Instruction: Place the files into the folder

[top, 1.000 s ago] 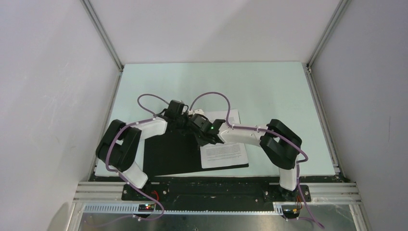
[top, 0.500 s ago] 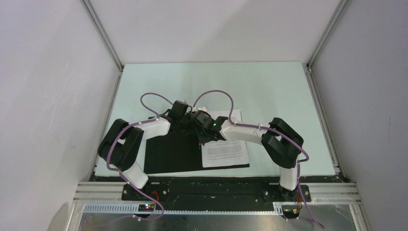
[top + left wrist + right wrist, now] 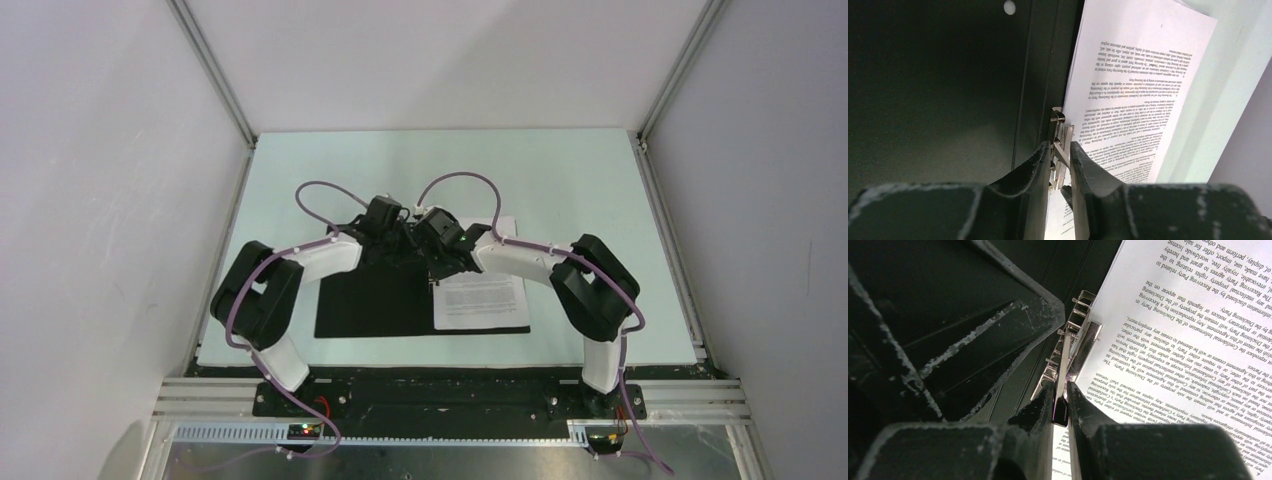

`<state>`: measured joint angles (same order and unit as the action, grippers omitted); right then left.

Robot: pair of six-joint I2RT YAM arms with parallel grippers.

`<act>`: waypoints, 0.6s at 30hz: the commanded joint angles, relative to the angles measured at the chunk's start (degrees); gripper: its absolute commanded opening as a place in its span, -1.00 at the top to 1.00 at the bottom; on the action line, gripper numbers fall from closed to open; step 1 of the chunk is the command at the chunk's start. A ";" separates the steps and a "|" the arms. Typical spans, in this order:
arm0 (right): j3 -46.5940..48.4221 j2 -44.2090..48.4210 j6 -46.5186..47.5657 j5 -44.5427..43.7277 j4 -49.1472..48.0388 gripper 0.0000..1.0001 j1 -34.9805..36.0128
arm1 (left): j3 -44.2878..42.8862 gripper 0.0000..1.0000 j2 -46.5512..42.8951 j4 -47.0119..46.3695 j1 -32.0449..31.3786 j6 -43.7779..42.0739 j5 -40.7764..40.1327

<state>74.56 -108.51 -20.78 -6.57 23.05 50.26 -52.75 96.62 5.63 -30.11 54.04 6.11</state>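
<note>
The folder lies open on the table with its black inside up. The files, white printed sheets, lie on its right half. At the spine stands the metal clip, its lever raised. My left gripper is shut on that lever. From the other side my right gripper is shut on the lever's black-tipped end. In the top view both grippers meet over the spine, left gripper, right gripper. The files lie just right of the clip.
The pale green table top stretches behind and to the right of the folder. White walls with metal corner rails enclose it on three sides. The left gripper's black body fills the left of the right wrist view.
The folder and files have slid right and turned square to the table edge. Both grippers moved right and a little farther back together, still at the clip.
</note>
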 commanded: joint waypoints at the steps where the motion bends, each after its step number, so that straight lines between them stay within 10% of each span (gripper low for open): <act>1: -2.67 3.20 5.18 0.21 -0.24 0.97 0.56 | -2.08 0.46 0.91 0.00 -1.48 0.56 -1.77; 18: -16.48 12.56 4.25 0.20 -5.32 0.98 0.66 | -4.60 0.43 4.90 0.38 -7.74 -0.41 -1.53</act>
<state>59.05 -97.47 -17.26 -6.52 17.10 50.92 -54.17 100.29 6.85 -36.32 54.00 5.13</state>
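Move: The metal clip on the folder's spine, whose raised lever is already pinched by its tip in the right fingers, lies about 3 cm ahead of the right hand, 2 cm to its left and 3 cm below. The paper stack's middle is roughly 8 cm to the right hand's right and 2 cm ahead. From the left hand the clip is level, 1 cm right and 3 cm below; the folder's left cover is centred 11 cm left and 3 cm back. The clip's lever stays pinched in the right fingers, and by it the folder is dragged right and back towards the robot, about 5 cm on the diagonal at almost level height. The left hand goes along beside it, right and back some 4 cm while sinking 2 cm towards the spine, fingers slightly open; whether they touch the clip can't be seen. ##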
